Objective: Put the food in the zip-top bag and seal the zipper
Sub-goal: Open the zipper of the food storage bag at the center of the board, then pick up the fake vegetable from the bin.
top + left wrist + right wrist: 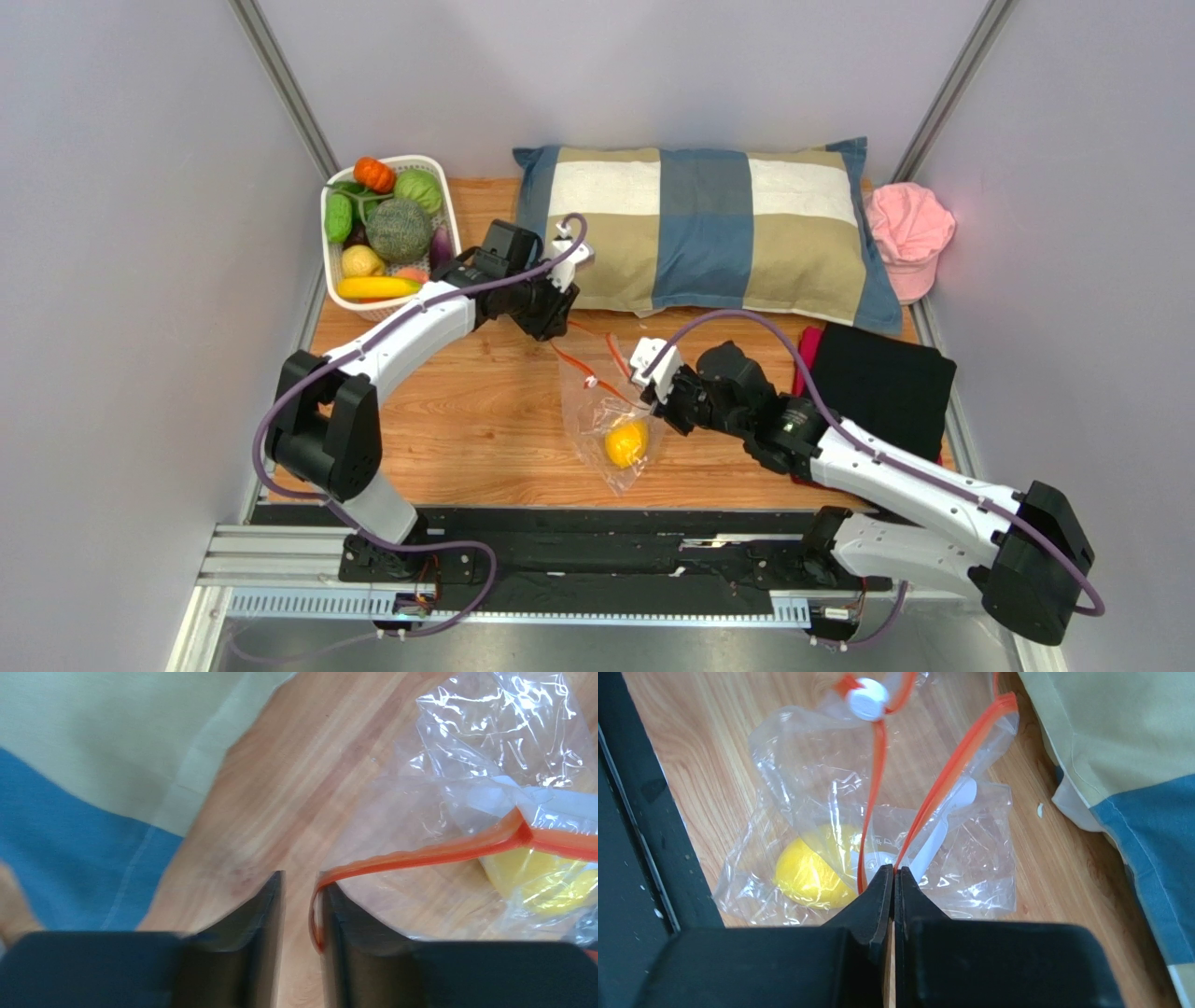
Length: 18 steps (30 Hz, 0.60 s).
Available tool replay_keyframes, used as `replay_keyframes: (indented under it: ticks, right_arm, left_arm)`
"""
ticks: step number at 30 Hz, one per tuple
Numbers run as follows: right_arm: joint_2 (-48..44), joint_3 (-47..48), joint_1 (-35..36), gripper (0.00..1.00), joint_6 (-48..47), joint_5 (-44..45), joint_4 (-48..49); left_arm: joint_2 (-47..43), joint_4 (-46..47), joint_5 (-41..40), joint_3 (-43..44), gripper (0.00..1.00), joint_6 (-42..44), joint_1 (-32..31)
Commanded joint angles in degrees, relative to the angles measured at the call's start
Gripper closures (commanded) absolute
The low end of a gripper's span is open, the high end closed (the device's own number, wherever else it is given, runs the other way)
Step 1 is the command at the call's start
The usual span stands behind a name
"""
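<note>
The clear zip-top bag lies on the wooden table between my arms, with a yellow lemon inside it. Its orange-red zipper is lifted and parted. My right gripper is shut on one zipper strip, right above the lemon. My left gripper is open near the pillow; the other strip's end hangs loosely against one finger's inner face. More food sits in the white basket: a banana, a green fruit and an orange-red pumpkin.
A checked pillow lies along the back of the table, close behind my left gripper. A pink cap and a folded black cloth are at the right. A black rail runs along the near edge.
</note>
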Motion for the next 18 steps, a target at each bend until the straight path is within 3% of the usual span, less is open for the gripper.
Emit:
replay_keyframes:
  ticks: [1,2,5,7,13,18]
  right_arm:
    - [1.43,6.83,-0.02,1.00,15.12,4.48,-5.17]
    - [1.44,7.62,-0.20,1.00,16.63,4.66,-5.70]
    - [1.96,8.24,-0.73,1.00,19.72,4.92,-6.41]
    - [2.40,8.42,-0.90,1.00,21.83,5.18,-6.23]
    - [3.63,9.56,-1.26,1.00,24.12,4.92,-5.71]
    - [4.42,10.62,-1.78,1.00,24.56,5.36,-5.53]
  left_arm:
    - [-7.00,-0.47,1.81,5.34,0.46,-4.76,2.46]
    - [-7.88,-2.13,2.87,5.96,0.33,-5.64,3.77]
    - [-9.55,-3.28,7.71,8.25,0.13,-12.04,7.98]
    - [-10.26,-3.29,7.80,9.30,0.07,-16.86,10.10]
    - [-6.58,0.23,0.09,18.06,0.02,-27.17,22.66]
    - [5.45,-1.44,-5.38,29.94,0.05,-32.62,33.12]
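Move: The vegetable basket's middle lies about 24 cm ahead of the left hand, 25 cm to its left and 8 cm lower. The zipper slider is some 6 cm back and 6 cm right of that hand, slightly lower; the yellow fruit in the bag is 14 cm back, 12 cm right and 9 cm down. The pillow is 24 cm ahead and 24 cm right. From the right hand the basket is some 38 cm ahead and 43 cm left, 10 cm lower. The bag's orange zipper rim is let go by the left hand, whose already parting fingers spread wide; the hand rises first, then sweeps left and forward towards the basket, about 17 cm up, 16 left and 12 forward, turning some 40 degrees counter-clockwise. The right hand keeps its pinch on the other end, nearly in place, turning clockwise and tipping further down. ##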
